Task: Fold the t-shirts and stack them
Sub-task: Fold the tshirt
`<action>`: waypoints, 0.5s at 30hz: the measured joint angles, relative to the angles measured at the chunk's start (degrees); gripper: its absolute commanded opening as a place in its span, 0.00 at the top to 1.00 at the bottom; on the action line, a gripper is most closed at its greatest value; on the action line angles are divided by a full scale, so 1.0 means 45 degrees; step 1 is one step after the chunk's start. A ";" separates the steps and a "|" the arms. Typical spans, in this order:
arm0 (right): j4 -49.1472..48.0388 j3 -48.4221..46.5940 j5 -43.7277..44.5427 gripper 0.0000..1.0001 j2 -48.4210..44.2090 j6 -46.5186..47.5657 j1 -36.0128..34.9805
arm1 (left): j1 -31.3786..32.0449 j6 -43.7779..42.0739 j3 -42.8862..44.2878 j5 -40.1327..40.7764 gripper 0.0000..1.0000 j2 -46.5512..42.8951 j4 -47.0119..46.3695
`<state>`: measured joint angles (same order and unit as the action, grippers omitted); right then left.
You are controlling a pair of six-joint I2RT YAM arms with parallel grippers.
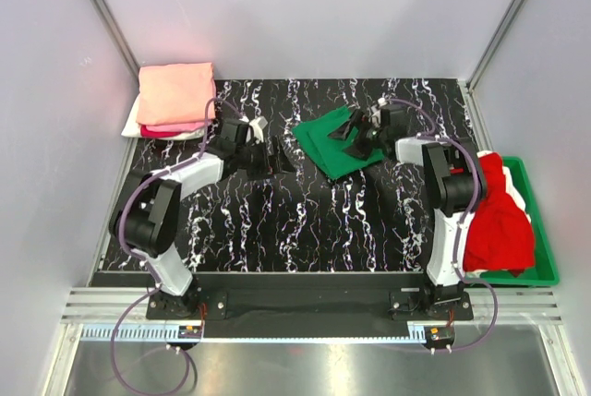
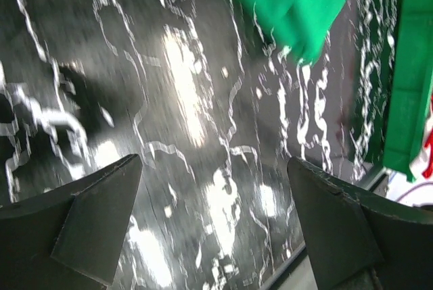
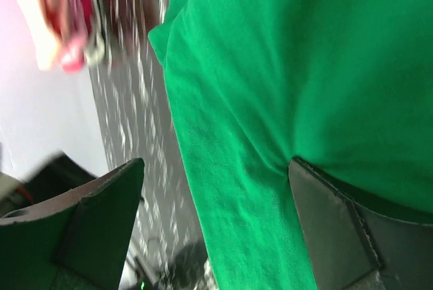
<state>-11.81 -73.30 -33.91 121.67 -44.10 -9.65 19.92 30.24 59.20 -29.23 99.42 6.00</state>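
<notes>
A bright green t-shirt [image 1: 325, 145] lies folded on the marbled black table [image 1: 277, 221], right of centre at the back. My right gripper [image 1: 354, 138] is open directly over its right part. In the right wrist view the green cloth [image 3: 304, 67] fills the space between the jaws, and the right finger [image 3: 331, 222] touches it without gripping. My left gripper [image 1: 277, 158] is open just left of the shirt, with only bare table between its fingers [image 2: 101, 215]. A stack of folded t-shirts sits at the back left: salmon-peach [image 1: 175, 90] on top, hot pink [image 1: 171, 126] and white [image 1: 131, 125] below.
A green plastic bin [image 1: 547, 258] stands at the right edge of the table. It holds a crumpled red t-shirt [image 1: 499, 225] with a bit of white cloth [image 1: 518, 195]. White walls close in the left, back and right sides.
</notes>
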 measured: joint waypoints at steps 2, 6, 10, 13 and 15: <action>-0.0831 0.1967 0.0495 0.05 -0.1209 -0.0442 -0.0903 | 0.0024 -0.0005 -0.0559 -0.0005 0.05 -0.0850 0.0126; -0.1438 0.5450 0.1239 0.04 -0.3721 -0.1705 -0.2759 | 0.0097 -0.0073 -0.1802 0.0029 0.05 -0.2754 0.0355; -0.0306 0.7611 0.2050 0.02 -0.6241 -0.2744 -0.3963 | 0.0253 -0.0185 -0.3036 0.0170 0.06 -0.4930 0.1020; 0.1656 0.8320 0.2749 0.02 -0.8068 -0.3245 -0.4639 | 0.0413 -0.0262 -0.3638 0.0418 0.09 -0.6110 0.1457; 0.3147 0.8233 0.3123 0.01 -0.9088 -0.3288 -0.4881 | 0.0593 -0.0209 -0.4041 0.0704 0.12 -0.6844 0.1817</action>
<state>2.35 -36.25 -19.86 80.77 -58.89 -31.62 22.59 29.30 41.01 -26.06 68.62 14.17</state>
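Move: The green t-shirt lies folded right under the open right gripper, its middle about 1 cm ahead and 1 cm to the left, some 3 cm below. The green bin with the red shirts stands roughly 24 cm back and 32 cm to the right of that hand; the stack of folded shirts is about 13 cm ahead and 38 cm to the left. From the left gripper the t-shirt's middle lies about 10 cm ahead, 12 cm to the right and 6 cm below. Keep the open right gripper bearing on the green t-shirt and drag it quickly straight back towards the table's near edge, some 25 cm, drifting a little left at first and tipping the fingers about 15 degrees further down. Meanwhile draw the open left gripper back about 10 cm and up some 4 cm, clear of the cloth. ##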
